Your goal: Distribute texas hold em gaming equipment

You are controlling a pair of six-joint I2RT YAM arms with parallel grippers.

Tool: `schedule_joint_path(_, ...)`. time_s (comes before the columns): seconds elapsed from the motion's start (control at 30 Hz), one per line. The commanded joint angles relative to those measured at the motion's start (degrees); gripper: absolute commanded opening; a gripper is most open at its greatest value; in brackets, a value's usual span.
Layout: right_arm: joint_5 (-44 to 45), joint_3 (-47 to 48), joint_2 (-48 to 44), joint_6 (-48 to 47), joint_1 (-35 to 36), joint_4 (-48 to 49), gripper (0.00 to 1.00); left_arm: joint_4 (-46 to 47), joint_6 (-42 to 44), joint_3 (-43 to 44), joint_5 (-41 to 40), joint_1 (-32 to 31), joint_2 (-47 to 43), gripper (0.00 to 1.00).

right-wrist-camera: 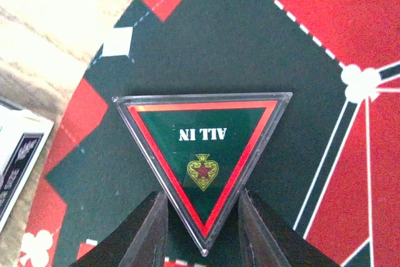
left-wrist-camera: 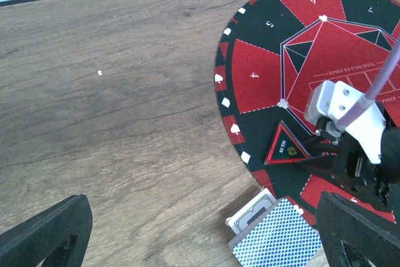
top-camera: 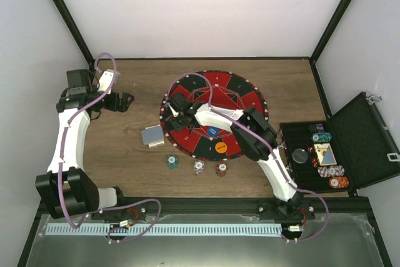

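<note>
A clear triangular "ALL IN" marker (right-wrist-camera: 203, 148) with a red and green face lies over the left part of the round red-and-black mat (top-camera: 247, 95). My right gripper (right-wrist-camera: 201, 197) is shut on the marker's near corner, one finger against each slanted edge. In the left wrist view the same marker (left-wrist-camera: 286, 148) sits under the right gripper (left-wrist-camera: 340, 154). A deck of cards (top-camera: 153, 136) rests just off the mat's left rim. Teal (top-camera: 172, 162), white (top-camera: 199, 167) and maroon (top-camera: 221, 169) chips lie in front of the mat. My left gripper (top-camera: 125, 101) hangs open over bare wood at the left.
An orange button (top-camera: 220, 147) and a blue button (top-camera: 212, 131) lie on the mat's near part. The open black case (top-camera: 365, 136) at the right holds more chips (top-camera: 322, 137) and cards. The deck (left-wrist-camera: 278, 236) shows between the left fingers (left-wrist-camera: 44, 236).
</note>
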Motion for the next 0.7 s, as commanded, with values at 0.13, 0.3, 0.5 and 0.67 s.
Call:
schedule_joint_path(0.13,1.1,3.3,-0.3,-0.4,-2.0,-4.1,0.4,-1.6,1.3,0.6,0.4,0.5,-1.6,1.0)
schedule_joint_path(0.3,4.6,-4.5,-7.8,1.4,-2.2,-3.6,0.56,-1.9,1.3,0.6,1.1,0.5,-2.1,1.0)
schedule_joint_path(0.5,7.5,-17.5,-19.9,5.4,-3.9,-3.3,0.65,-2.0,1.4,0.1,1.9,0.5,-2.4,1.0)
schedule_joint_path(0.67,8.1,-26.3,-24.9,7.3,-4.9,-2.8,0.66,-2.1,1.5,-0.1,2.1,0.5,-2.6,1.0)
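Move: The right hand still has the near tip of the ALL IN triangle between its fingers at mat level. The triangle's middle lies about 2 cm ahead and 1 cm left. From this hand the blue blind button is roughly 13 cm right and 3 cm back, the orange button some 16 cm right and 8 cm back, and the card boxes about 9 cm left and 4 cm back. From the left hand the triangle lies about 17 cm right, 2 cm ahead and 20 cm below. Forward by barely 1 cm goes the right hand, nudging the triangle along the black sector at the mat's left side. Then the fingers open from about a third to two-thirds and let go of its tip. The hand draws off about 11 cm to the right, rising some 5 cm and easing back, towards the blue blind button, as the wrist turns about 10 degrees clockwise. ##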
